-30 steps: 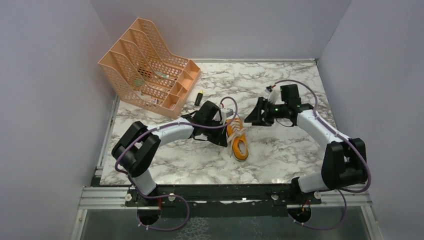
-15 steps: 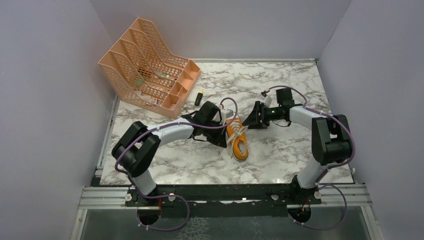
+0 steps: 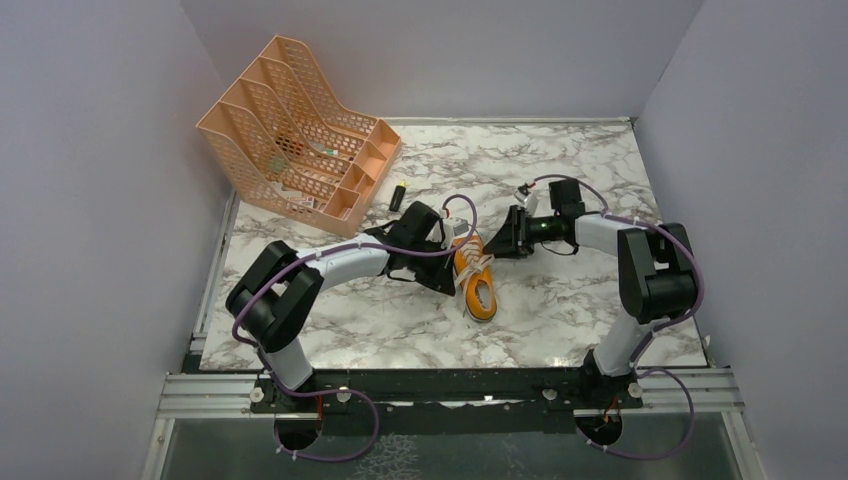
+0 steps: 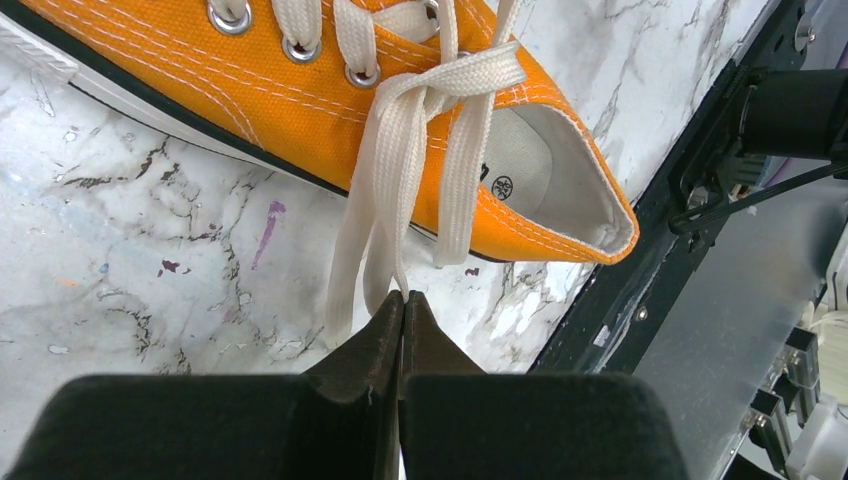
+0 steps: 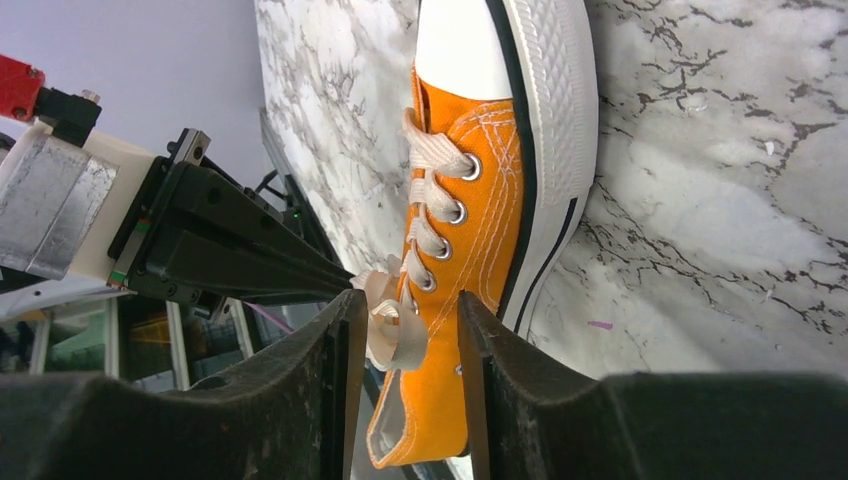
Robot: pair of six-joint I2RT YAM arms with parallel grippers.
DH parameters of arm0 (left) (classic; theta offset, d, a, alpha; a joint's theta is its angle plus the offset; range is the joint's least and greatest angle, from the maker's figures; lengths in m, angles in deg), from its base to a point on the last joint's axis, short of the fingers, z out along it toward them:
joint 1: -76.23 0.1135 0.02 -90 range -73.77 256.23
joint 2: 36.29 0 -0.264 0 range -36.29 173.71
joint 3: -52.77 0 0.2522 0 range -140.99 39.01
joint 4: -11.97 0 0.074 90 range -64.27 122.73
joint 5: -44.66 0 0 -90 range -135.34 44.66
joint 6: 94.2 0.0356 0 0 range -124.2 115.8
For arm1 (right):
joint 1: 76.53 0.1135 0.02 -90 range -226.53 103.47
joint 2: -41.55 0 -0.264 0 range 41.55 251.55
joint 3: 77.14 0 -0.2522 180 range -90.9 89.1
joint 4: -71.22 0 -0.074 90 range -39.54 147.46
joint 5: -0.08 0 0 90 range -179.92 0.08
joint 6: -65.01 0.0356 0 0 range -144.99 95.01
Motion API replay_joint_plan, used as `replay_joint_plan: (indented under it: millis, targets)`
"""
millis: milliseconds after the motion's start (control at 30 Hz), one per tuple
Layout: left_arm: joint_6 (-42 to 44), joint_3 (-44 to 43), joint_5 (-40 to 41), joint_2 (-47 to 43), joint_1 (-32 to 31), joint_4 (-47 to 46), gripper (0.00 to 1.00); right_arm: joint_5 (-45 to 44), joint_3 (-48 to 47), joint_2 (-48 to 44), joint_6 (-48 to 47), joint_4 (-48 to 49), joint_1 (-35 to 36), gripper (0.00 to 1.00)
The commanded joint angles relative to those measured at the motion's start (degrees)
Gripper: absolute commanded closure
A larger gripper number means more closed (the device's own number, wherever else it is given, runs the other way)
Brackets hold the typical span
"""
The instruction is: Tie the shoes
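The shoe is one orange sneaker [image 3: 478, 280] with white laces, lying in the middle of the marble table. My left gripper [image 3: 452, 243] sits at its left side. In the left wrist view this gripper [image 4: 403, 295] is shut on a strand of white lace [image 4: 385, 220] that runs down from the knot at the shoe's [image 4: 300, 90] top eyelets. My right gripper [image 3: 497, 243] reaches in from the right at the laces. In the right wrist view it [image 5: 407, 300] is open, and a lace loop [image 5: 395, 335] and the orange side of the shoe [image 5: 480, 220] lie between its fingers.
A peach plastic file organiser [image 3: 300, 130] stands at the back left. A small black and yellow marker [image 3: 399, 195] lies just in front of it. The purple walls close in on both sides. The table's black front rail [image 4: 650, 280] runs well past the shoe's heel.
My right arm has folded in and lowered its gripper to the shoe's laces, with its jaws narrowing. The left gripper and the shoe have stayed put.
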Motion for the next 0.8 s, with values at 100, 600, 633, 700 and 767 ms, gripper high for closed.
replay_joint_plan:
  millis: [100, 600, 633, 700, 767]
  targets:
    - [0.45, -0.46, -1.67, -0.18, 0.22, 0.01, 1.0, 1.64, 0.62, 0.31, 0.82, 1.72, 0.83, 0.66]
    - [-0.54, 4.23, -3.34, -2.27, 0.23, 1.21, 1.0, -11.58, 7.58, -9.02, 9.15, 9.77, 0.86, 1.0]
    - [-0.52, 4.5, -3.15, -2.55, 0.19, 1.4, 1.0, -12.06, 7.87, -9.12, 9.44, 10.12, 0.81, 0.99]
    - [-0.73, 5.17, -2.87, -3.16, 0.21, 1.7, 1.0, -14.1, 8.18, -9.68, 9.95, 10.08, 0.85, 0.99]
    - [-0.93, 5.9, -2.65, -3.55, 0.19, 1.96, 1.0, -16.6, 8.23, -10.58, 10.25, 9.6, 0.76, 1.0]
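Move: A loop of lace stands between the right hand's open fingertips, about 1 cm back from their midpoint and level with it; the knot lies some 4 cm back, 4 cm left and 2 cm lower. From the left hand, already shut on lace, the knot is roughly 4 cm ahead, 4 cm right and about level, with the shoe opening some 5 cm to its right and 1 cm back and 1 cm down. The right hand almost holds its place beside the shoe while its half-open fingers shut on the lace loop, then eases about 1 cm to the right, lifting slightly and sinking again as it turns some 10 degrees clockwise. Once those fingers have closed, the left hand, still pinching its lace, draws it away from the knot, roughly 2 cm back and 1.5 cm each left and down, tipping only a few degrees. ##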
